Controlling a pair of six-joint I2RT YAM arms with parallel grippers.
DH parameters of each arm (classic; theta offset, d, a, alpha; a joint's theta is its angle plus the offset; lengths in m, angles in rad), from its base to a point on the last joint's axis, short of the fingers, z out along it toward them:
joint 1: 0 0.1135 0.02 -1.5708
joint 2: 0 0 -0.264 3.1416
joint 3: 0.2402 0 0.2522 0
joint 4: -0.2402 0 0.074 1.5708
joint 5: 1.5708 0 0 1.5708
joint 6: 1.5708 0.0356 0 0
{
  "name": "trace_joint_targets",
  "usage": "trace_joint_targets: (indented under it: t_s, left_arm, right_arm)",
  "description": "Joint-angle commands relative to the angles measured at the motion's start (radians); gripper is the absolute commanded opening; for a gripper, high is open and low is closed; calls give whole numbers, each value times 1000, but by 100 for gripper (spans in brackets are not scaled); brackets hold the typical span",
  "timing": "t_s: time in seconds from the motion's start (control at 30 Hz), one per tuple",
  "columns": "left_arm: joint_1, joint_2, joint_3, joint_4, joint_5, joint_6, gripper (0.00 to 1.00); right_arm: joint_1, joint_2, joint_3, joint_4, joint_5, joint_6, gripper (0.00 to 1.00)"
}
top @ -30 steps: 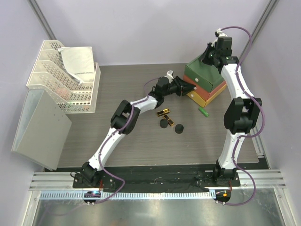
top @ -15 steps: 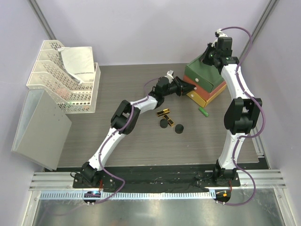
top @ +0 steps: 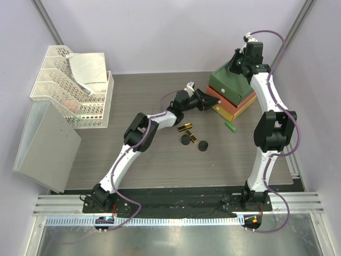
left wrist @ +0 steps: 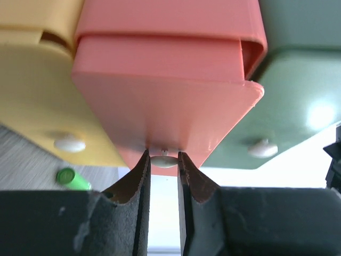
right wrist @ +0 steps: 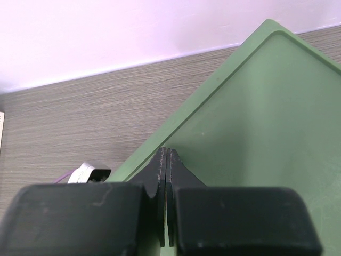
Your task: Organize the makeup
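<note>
My left gripper (top: 208,100) (left wrist: 164,159) is shut on the white knob (left wrist: 164,160) of the orange drawer (left wrist: 165,101), the middle one of the stacked drawer box (top: 233,84). That drawer stands a little out of the stack. My right gripper (top: 235,65) (right wrist: 164,153) is shut, its tips resting on the box's green top (right wrist: 256,117). On the table in front of the box lie two black-gold sticks (top: 184,127), two black round compacts (top: 186,140) (top: 203,145) and a green tube (top: 230,127) (left wrist: 73,178). No other makeup shows.
White wire file racks (top: 69,85) holding papers stand at the far left, with a grey panel (top: 45,141) leaning in front of them. The yellow drawer (left wrist: 37,106) and the green drawer (left wrist: 287,106) flank the orange one, each with its own white knob.
My left gripper has closed on the orange drawer's knob and drawn back to the left, sliding the drawer out a little. The right arm has not moved.
</note>
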Motion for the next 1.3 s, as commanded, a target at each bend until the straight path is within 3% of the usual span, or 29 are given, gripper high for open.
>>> trace_joint_targets:
  t_s: [0.0, 0.43, 0.6, 0.8, 0.83, 0.93, 1.2, 1.27]
  left_arm:
    - [5, -126, -124, 33, 86, 73, 0]
    - [39, -339, -558, 119, 201, 204, 0]
    - [42, -372, -572, 89, 231, 245, 3]
    - [43, -422, -538, 0, 258, 375, 49]
    - [46, -439, -525, -63, 264, 407, 56]
    - [51, -497, -519, -196, 281, 533, 66]
    - [60, -674, -552, -621, 267, 958, 71]
    - [62, -715, -546, -810, 209, 1062, 71]
  right_arm:
    - [3, 146, -119, -439, 71, -52, 1]
    - [3, 161, -110, -439, 61, -50, 1]
    - [1, 166, -108, -438, 61, -49, 1]
    - [1, 166, -105, -439, 63, -49, 1]
    - [1, 164, -107, -439, 66, -49, 1]
    - [3, 163, -110, -439, 69, -50, 1]
    - [1, 166, -105, -439, 64, -50, 1]
    - [1, 167, -104, -441, 64, -50, 1]
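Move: The red drawer's knob is already between the left hand's fingers, right at the hand point. The green drawer's knob sits about 8 cm straight above it and 1 cm farther out. On the table, some 12 cm below the hand, the green tube lies about 9 cm to the right and 5 cm back, the nearer black jar about 5 cm left and 15 cm back. From the right hand the red knob is about 11 cm back, 4 cm left and 9 cm below. The red drawer is drawn out by its knob, still pinched in the left fingers, back and to the left in equal parts for about 9 cm in all, sinking slightly. There the hand pauses, opens wide and lets go, then backs away from the knob some 5 cm, rising near the end while the fingers tip down about 25 degrees and swing clockwise. The right hand stays put, shut fingertips on the green top. ##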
